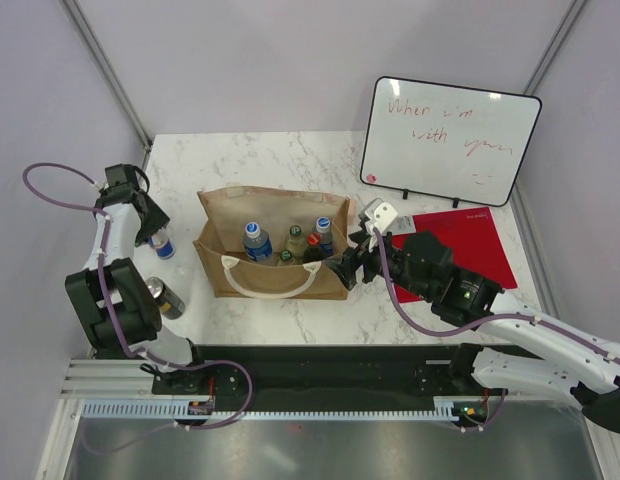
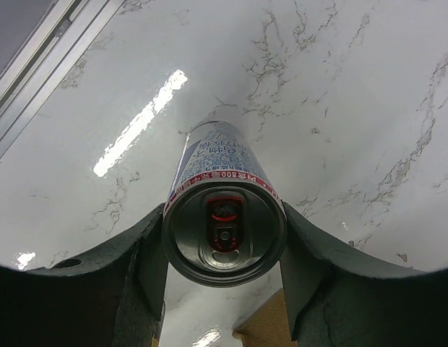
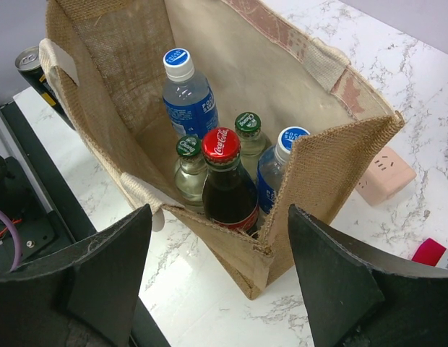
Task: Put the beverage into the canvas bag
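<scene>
A blue-and-white can with a red band [image 1: 162, 243] stands upright on the marble table, left of the canvas bag [image 1: 275, 283]. My left gripper [image 1: 150, 222] comes down over it. In the left wrist view the can's top [image 2: 224, 228] sits between my two fingers [image 2: 148, 253], which press on both sides. The tan bag [image 3: 325, 173] stands open with several bottles inside, among them a red-capped cola bottle [image 3: 225, 181]. My right gripper [image 3: 218, 217] is open, straddling the bag's near right corner without touching it.
A second, dark can [image 1: 168, 297] sits near the left arm's base. A whiteboard [image 1: 450, 140] stands at the back right, with a red folder [image 1: 470, 250] in front of it. A pink power strip [image 3: 383, 177] lies just past the bag.
</scene>
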You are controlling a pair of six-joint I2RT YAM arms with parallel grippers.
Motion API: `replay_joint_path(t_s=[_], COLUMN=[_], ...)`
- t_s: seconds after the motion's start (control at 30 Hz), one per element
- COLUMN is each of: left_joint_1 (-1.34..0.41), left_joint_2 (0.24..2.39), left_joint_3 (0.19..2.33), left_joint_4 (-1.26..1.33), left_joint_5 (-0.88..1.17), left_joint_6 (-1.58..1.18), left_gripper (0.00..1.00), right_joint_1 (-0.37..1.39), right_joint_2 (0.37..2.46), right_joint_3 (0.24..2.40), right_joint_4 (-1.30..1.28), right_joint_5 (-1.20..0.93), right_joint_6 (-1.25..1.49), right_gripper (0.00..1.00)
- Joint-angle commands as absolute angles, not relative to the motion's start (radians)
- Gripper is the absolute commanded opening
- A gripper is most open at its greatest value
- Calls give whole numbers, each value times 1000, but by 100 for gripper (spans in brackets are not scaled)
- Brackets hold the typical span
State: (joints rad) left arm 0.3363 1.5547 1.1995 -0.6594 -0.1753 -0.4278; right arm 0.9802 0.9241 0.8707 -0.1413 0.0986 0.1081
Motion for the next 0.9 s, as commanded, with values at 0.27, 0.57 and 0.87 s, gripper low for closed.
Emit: replay_joint_path(t_s=[0.27, 0.57, 0.87], left_joint_1=[232, -81, -230], left_joint_2=[1390, 1339, 1241], left_joint_3=[1468, 1741, 1878], left_joint_4=[-767, -942, -1003], left_joint_5=[-170, -333, -254], left_joint_6=[-330, -284, -272], left_gripper=[2, 2, 2], right_joint_1=[979, 980, 979], right_joint_2=[913, 841, 795], right_joint_3=[864, 848, 836], right_joint_4=[-110, -110, -120], right_joint_5=[123, 175, 244], right_joint_6=[126, 195, 216], right_gripper=[83, 83, 82])
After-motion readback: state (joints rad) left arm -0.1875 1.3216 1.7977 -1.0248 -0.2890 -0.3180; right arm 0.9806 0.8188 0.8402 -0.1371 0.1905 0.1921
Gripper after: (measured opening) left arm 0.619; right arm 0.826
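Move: The beverage can is already pinched in the left hand. The canvas bag it is bound for has its middle about 27 cm to this hand's right, 5 cm back and roughly 3 cm higher; a blue-labelled bottle in the bag stands some 24 cm right and 4 cm back, while the black can is 14 cm back and 2 cm right. From the right hand the bag's middle lies about 10 cm ahead, 14 cm left and 13 cm below. The beverage can, still clasped by the left fingers, is lifted off the table and carried about 25 cm up while swinging some 16 cm right towards the bag's left end; the hand edges slightly forward on the way, then draws back as much, tilting its fingertips forward and turning clockwise. The empty, open right hand later eases about 3 cm right and up, off from the bag's near right corner. ##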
